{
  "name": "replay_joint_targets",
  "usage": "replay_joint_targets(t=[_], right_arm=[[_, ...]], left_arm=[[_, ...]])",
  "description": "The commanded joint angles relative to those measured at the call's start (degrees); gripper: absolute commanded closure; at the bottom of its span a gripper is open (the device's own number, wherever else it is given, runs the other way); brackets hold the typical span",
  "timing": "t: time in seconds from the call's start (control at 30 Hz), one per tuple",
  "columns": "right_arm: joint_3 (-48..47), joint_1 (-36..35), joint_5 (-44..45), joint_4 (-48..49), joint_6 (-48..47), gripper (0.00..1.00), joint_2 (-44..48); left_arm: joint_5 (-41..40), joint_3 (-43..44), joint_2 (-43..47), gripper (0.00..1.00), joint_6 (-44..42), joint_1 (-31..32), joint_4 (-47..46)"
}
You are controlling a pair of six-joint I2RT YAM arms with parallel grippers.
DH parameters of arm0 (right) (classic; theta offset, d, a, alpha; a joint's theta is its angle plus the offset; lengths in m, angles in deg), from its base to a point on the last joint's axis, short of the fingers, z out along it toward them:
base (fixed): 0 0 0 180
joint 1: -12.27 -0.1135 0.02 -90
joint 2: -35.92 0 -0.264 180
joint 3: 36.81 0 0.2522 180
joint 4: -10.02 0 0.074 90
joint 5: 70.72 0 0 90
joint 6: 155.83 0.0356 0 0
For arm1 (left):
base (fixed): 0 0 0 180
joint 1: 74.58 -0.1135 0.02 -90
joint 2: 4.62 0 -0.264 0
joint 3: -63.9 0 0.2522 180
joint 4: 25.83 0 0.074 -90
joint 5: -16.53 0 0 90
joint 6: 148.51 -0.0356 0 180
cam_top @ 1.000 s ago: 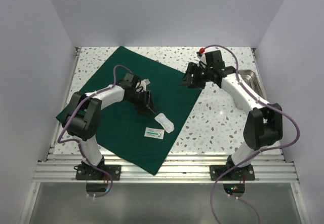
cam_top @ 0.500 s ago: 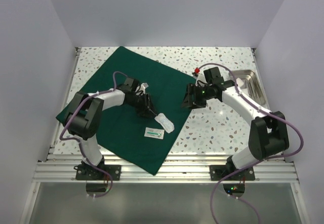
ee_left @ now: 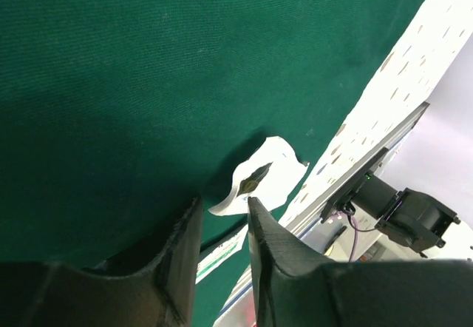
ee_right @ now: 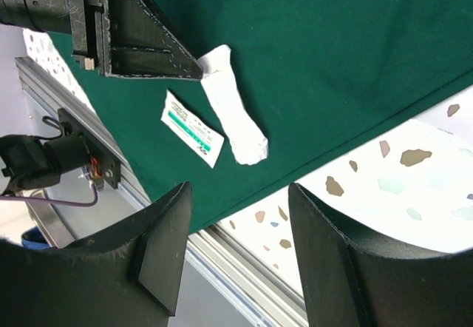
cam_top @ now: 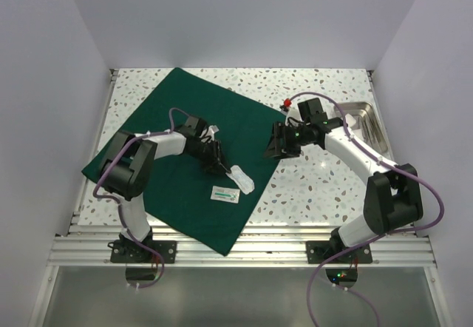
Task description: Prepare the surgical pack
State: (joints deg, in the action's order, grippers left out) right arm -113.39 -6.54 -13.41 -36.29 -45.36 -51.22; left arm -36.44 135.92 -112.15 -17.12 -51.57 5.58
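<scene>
The surgical pack (cam_top: 192,160) is a dark green cloth drape spread flat across the left half of the table. On it lie a crumpled white pouch (cam_top: 242,179) and a flat white packet with green print (cam_top: 225,193). My left gripper (cam_top: 219,160) is low over the cloth, its tips right at the pouch's near end (ee_left: 266,183). A narrow gap stands between its jaws and nothing is clamped in it (ee_left: 224,205). My right gripper (cam_top: 273,146) hangs open above the drape's right edge (ee_right: 332,46), with nothing between its fingers (ee_right: 240,190).
A shiny steel tray (cam_top: 367,123) sits at the right back of the speckled table. The aluminium rail (cam_top: 244,249) runs along the near edge. White walls close in the left, right and back sides.
My right arm swung from the back of the table forward and down to the drape's right edge. The left gripper's jaws narrowed beside the white pouch.
</scene>
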Motion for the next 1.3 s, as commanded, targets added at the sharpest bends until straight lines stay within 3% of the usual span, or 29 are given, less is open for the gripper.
replay_joint_targets(t=[0.0,0.13,0.2,0.23,0.33,0.6,0.77,1.13,1.27], right_arm=[[0.2,0.0,-1.5,0.9,-1.0,0.42,0.8],[0.4,0.0,-1.7,1.1,-0.9,0.43,0.6],[0.3,-0.1,-2.1,1.4,-0.9,0.43,0.5],[0.2,-0.1,-2.4,1.4,-0.9,0.43,0.1],[-0.1,0.0,-4.1,1.6,-1.2,0.43,-0.4],[-1.9,-0.1,-15.1,3.6,-3.3,0.41,-3.6],[-2.1,-0.3,-21.1,7.6,-1.3,0.4,-4.2],[-2.1,-2.9,-26.0,13.5,-1.9,0.19,-3.6],[-2.0,-4.0,-26.8,15.0,-2.0,0.18,-3.4]], left_arm=[[0.3,1.2,-1.4,0.66,0.0,0.7,-1.3],[1.6,1.3,-1.7,0.74,1.1,0.9,-3.2],[2.2,1.6,-1.3,0.82,1.2,0.9,-3.9],[2.3,1.9,-0.8,0.92,1.1,0.9,-4.0],[2.4,3.1,1.0,1.0,1.0,0.9,-4.2],[3.8,6.8,8.6,1.0,-5.1,0.8,-3.1],[8.8,6.6,14.4,1.0,-6.9,0.9,-3.8],[17.7,5.1,20.3,1.0,-3.1,0.8,-8.0],[20.4,4.1,21.5,1.0,-0.8,0.9,-11.0]])
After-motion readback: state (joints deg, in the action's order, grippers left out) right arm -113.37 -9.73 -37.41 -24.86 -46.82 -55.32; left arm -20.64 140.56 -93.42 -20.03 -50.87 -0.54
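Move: The white pouch lies on the cloth just under the left hand, its middle about 4 cm to the right, 3 cm back and 2 cm below, with its far-left end almost at the fingertips. From the right hand its middle is some 9 cm left, 4 cm back and 12 cm down. The green-labelled packet lies about 8 cm back from the left hand, roughly level sideways with it and 3 cm below. The left fingers pinch shut on the far-left end of the white pouch, then lift it about 18 cm, drifting 3 cm or so right while they tip up towards level. The right hand comes some 6 cm left towards the raised pouch, also rising a little and easing back, its fingers opening wider and tilting up and swinging counter-clockwise, without a clear touch yet. ##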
